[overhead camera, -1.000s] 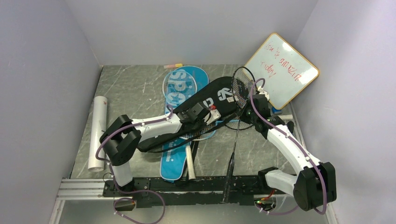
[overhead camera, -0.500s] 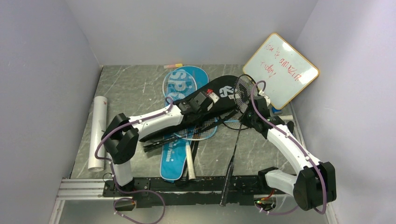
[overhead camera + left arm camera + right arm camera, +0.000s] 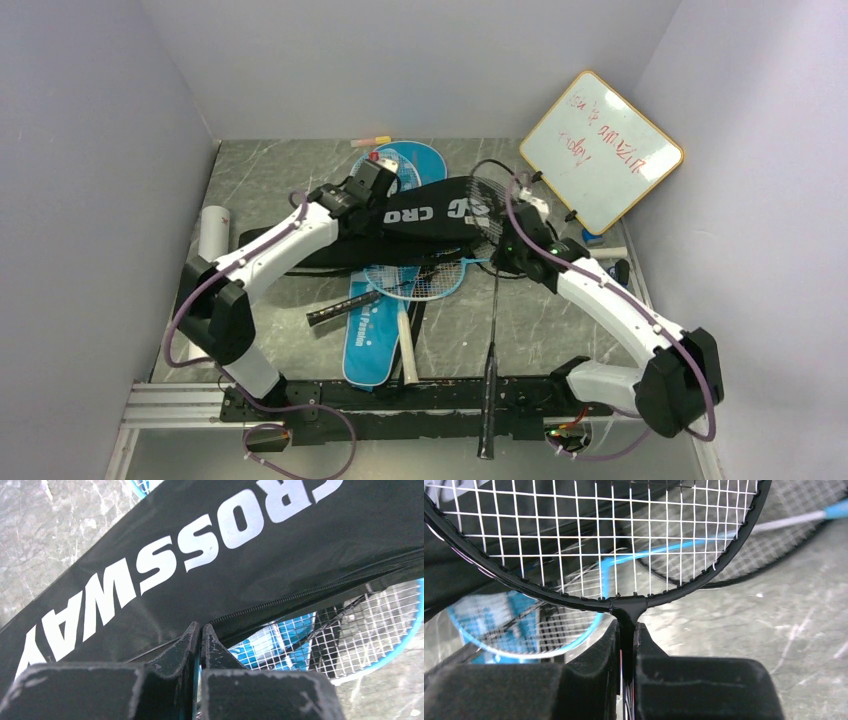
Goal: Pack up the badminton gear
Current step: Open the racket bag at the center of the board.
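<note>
The black bag [image 3: 430,212] with white lettering lies across the middle of the table. My left gripper [image 3: 368,188] is shut on its zipped edge [image 3: 280,602] near its middle; the fingertips [image 3: 192,635] are pressed together there. My right gripper [image 3: 501,261] is shut on the throat [image 3: 626,611] of the black racket [image 3: 493,330]. That racket's strung head [image 3: 599,530] hangs over the bag's right end, and its handle points at the arm bases. A light-blue racket [image 3: 410,285] lies under the black bag, on the blue bag [image 3: 372,340].
A long white tube [image 3: 212,222] lies at the left, partly behind my left arm. The orange-rimmed whiteboard [image 3: 600,150] leans in the back right corner. A white racket handle [image 3: 405,345] rests beside the blue bag. A second dark racket head [image 3: 744,570] lies on the table.
My left arm has swung back and to the left, dragging the black bag out flat. My right gripper has moved only a little with the black racket, still near the bag's right end.
</note>
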Controlling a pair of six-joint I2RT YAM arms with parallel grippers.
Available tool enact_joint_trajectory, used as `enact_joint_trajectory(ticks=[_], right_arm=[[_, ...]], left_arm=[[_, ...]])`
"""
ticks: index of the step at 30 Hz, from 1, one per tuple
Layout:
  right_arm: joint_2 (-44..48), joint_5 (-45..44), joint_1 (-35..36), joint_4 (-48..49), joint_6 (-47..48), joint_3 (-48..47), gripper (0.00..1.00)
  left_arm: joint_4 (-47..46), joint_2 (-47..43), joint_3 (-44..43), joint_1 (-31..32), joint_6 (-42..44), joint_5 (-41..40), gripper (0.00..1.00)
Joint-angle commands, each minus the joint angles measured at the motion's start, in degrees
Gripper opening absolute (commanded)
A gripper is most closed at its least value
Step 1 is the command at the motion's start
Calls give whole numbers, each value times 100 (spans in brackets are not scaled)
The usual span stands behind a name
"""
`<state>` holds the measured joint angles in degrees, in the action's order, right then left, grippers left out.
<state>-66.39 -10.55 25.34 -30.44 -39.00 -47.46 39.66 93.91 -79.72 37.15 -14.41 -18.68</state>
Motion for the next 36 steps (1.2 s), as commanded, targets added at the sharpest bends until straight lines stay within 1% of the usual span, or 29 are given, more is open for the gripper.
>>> enact_joint_trajectory(ticks=[1,3,5,8,11,16,23,27,29,33,36], right_arm=[[-305,-787,750,-724,-74,-885,0],[-295,-787,948,-976,-133,-992,0],[-80,-729,1175,-1050,-108,-966,0],[272,-352,1556,-1074,166,-899,0],[435,-91,1943,-1366,265,-950,0],[485,-215,2743,-1943,28,-971,0],[268,-384,3824,-2256,-213,-1118,0],[168,-132,4061,-1805,18,-950,0],[36,-172,4083,-1636,100,-923,0],[-380,-614,4082,-1450,240,-1181,0],[-700,-942,4069,-1359,340,-1436,0]], left_arm=[[-145,-266,-71,-122,-328,316,5],[-179,-208,-214,-164,-308,357,5],[-223,-115,-313,-189,-260,428,5],[-237,66,-524,-220,-209,535,5],[-264,214,-669,-270,-181,645,5],[-382,312,-811,-384,-167,831,5],[-382,408,-1029,-496,-158,945,5],[-367,422,-1118,-550,-149,1108,5],[-365,407,-1141,-564,-141,1231,5],[-357,271,-1061,-559,-117,1572,5],[-371,98,-896,-559,-102,1673,5]])
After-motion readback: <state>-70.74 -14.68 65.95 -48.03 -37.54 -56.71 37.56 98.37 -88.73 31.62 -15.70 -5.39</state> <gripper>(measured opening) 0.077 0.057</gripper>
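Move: In my left fingers the lifted edge of the racket bag is still pinched; its zip mouth runs off to their right, its middle about 11 cm right, 3 cm back and 9 cm lower. My right hand grips the black racket at its throat, and the mouth lies some 11 cm left, 3 cm ahead and 6 cm below. Near it, counted from my right hand, the blue racket head is 15 cm left and 2 cm back, and the white grip 17 cm left and 16 cm back, both around 10 cm lower. I swing the black racket with my right hand about 15 cm back and 12 cm left, turning it some 40 degrees counter-clockwise, so that its head comes round to the bag's mouth beside my left fingers; I first rise a few centimetres, then sink back down. My left hand keeps its pinch on the bag's edge, drawing it about 4 cm forward and 3 cm up while its right side rolls upward. ##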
